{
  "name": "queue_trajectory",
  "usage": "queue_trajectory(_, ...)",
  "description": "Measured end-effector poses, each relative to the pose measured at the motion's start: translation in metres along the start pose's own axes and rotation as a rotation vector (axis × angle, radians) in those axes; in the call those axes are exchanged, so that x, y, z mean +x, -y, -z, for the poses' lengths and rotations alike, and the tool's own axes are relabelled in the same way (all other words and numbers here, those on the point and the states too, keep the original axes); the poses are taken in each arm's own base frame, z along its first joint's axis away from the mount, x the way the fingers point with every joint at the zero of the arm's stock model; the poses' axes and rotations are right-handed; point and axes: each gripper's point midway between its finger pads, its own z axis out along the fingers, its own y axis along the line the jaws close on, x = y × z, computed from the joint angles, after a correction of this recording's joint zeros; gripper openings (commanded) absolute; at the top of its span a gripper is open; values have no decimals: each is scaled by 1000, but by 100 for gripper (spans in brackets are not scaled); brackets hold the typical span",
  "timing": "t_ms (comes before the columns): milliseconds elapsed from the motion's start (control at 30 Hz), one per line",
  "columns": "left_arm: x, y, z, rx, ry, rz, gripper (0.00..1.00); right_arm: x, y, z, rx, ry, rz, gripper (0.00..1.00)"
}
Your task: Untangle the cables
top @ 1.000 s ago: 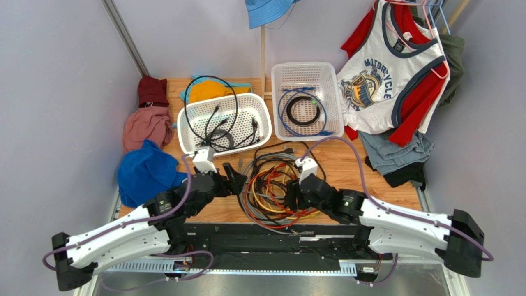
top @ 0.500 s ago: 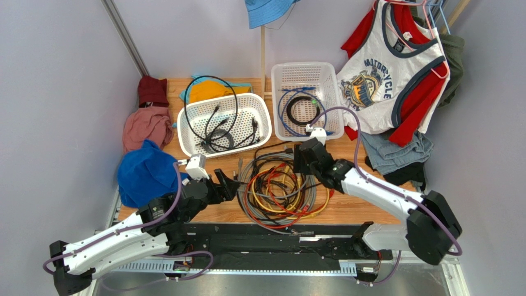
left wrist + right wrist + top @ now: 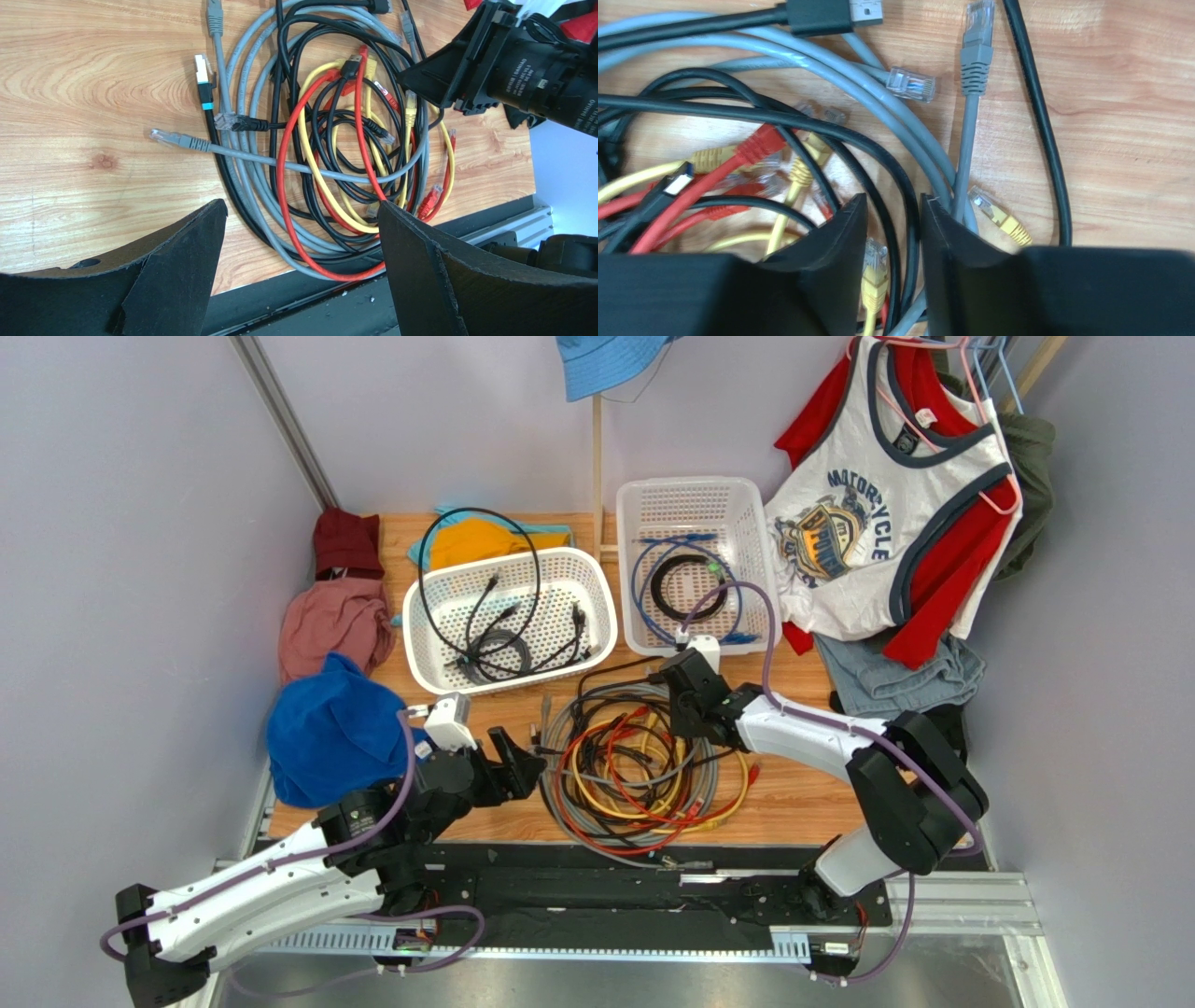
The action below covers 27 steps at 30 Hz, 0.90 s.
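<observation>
The cables (image 3: 631, 763) lie in a tangled heap of grey, black, red and yellow loops on the wooden table, and they fill the left wrist view (image 3: 337, 140). My left gripper (image 3: 516, 760) hovers at the heap's left edge with its jaws wide apart (image 3: 302, 204) and nothing held. My right gripper (image 3: 687, 703) is down on the heap's far right side. Its jaws (image 3: 894, 199) stand narrowly apart astride two black cables (image 3: 908, 210) and a yellow plug (image 3: 873, 269), and no pinch shows. Its black body is also in the left wrist view (image 3: 491, 63).
A white basket (image 3: 596, 574) with black cables and a second white basket (image 3: 694, 487) with coiled cables stand behind the heap. Blue cloth (image 3: 330, 728) and pink cloth (image 3: 330, 623) lie left, with a tank top (image 3: 877, 504) and jeans (image 3: 898, 679) right. A black rail (image 3: 603, 875) runs along the near edge.
My right arm swung from the heap's near right side to its far side, and its jaws narrowed. My left gripper drew back a little toward the near left.
</observation>
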Motion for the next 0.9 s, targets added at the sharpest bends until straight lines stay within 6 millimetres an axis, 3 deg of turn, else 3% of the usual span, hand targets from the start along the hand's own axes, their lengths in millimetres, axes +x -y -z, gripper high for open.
queue_trajectory(33, 0, 0, 0, 0, 0, 0, 87, 1, 1, -2, 6, -4, 1, 0)
queue_trajectory(167, -1, 1, 1, 4, 3, 3, 87, -1, 3, 1, 5, 2, -7, 0)
queue_trajectory(267, -3, 2, 3, 17, 12, 11, 87, -15, -1, 28, -22, 69, -7, 0)
queue_trajectory(367, -8, 3, 7, 31, 31, 22, 87, -44, -23, 87, -139, 217, 8, 0)
queue_trajectory(467, -13, 2, 10, 36, 53, 31, 87, -85, -49, 180, -344, 408, 13, 0)
queue_trajectory(567, -16, 2, 10, 35, 68, 33, 87, -128, -49, 263, -487, 575, -36, 0)
queue_trajectory(667, -18, 1, 11, 29, 76, 27, 87, -154, -42, 329, -591, 685, -65, 0)
queue_trajectory(767, -22, 2, 12, 27, 88, 21, 88, -155, -38, 364, -672, 719, -55, 0)
queue_trajectory(900, -27, 5, 13, 35, 100, 14, 89, -148, -38, 368, -696, 699, -31, 0)
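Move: Right between the right hand's half-open fingers, about 1 cm below, lies a black cable at the far edge of the tangle; the middle of the cable pile is some 7 cm back and 4 cm left of that hand. The clear basket stands about 19 cm ahead and 2 cm right, the white basket roughly 12 cm ahead and 22 cm left. From the raised left hand the black cable lies some 18 cm right, 5 cm ahead and 12 cm below. Shutting its fingers on the black cable, the right hand then hauls it fast and almost straight up out of the tangle, about 38 cm, while drawing back some 10 cm; the wrist swings from steeply down to nearly level, fingers ending forward and left. The left hand, open and empty, rises barely 3 cm beside the pile. ##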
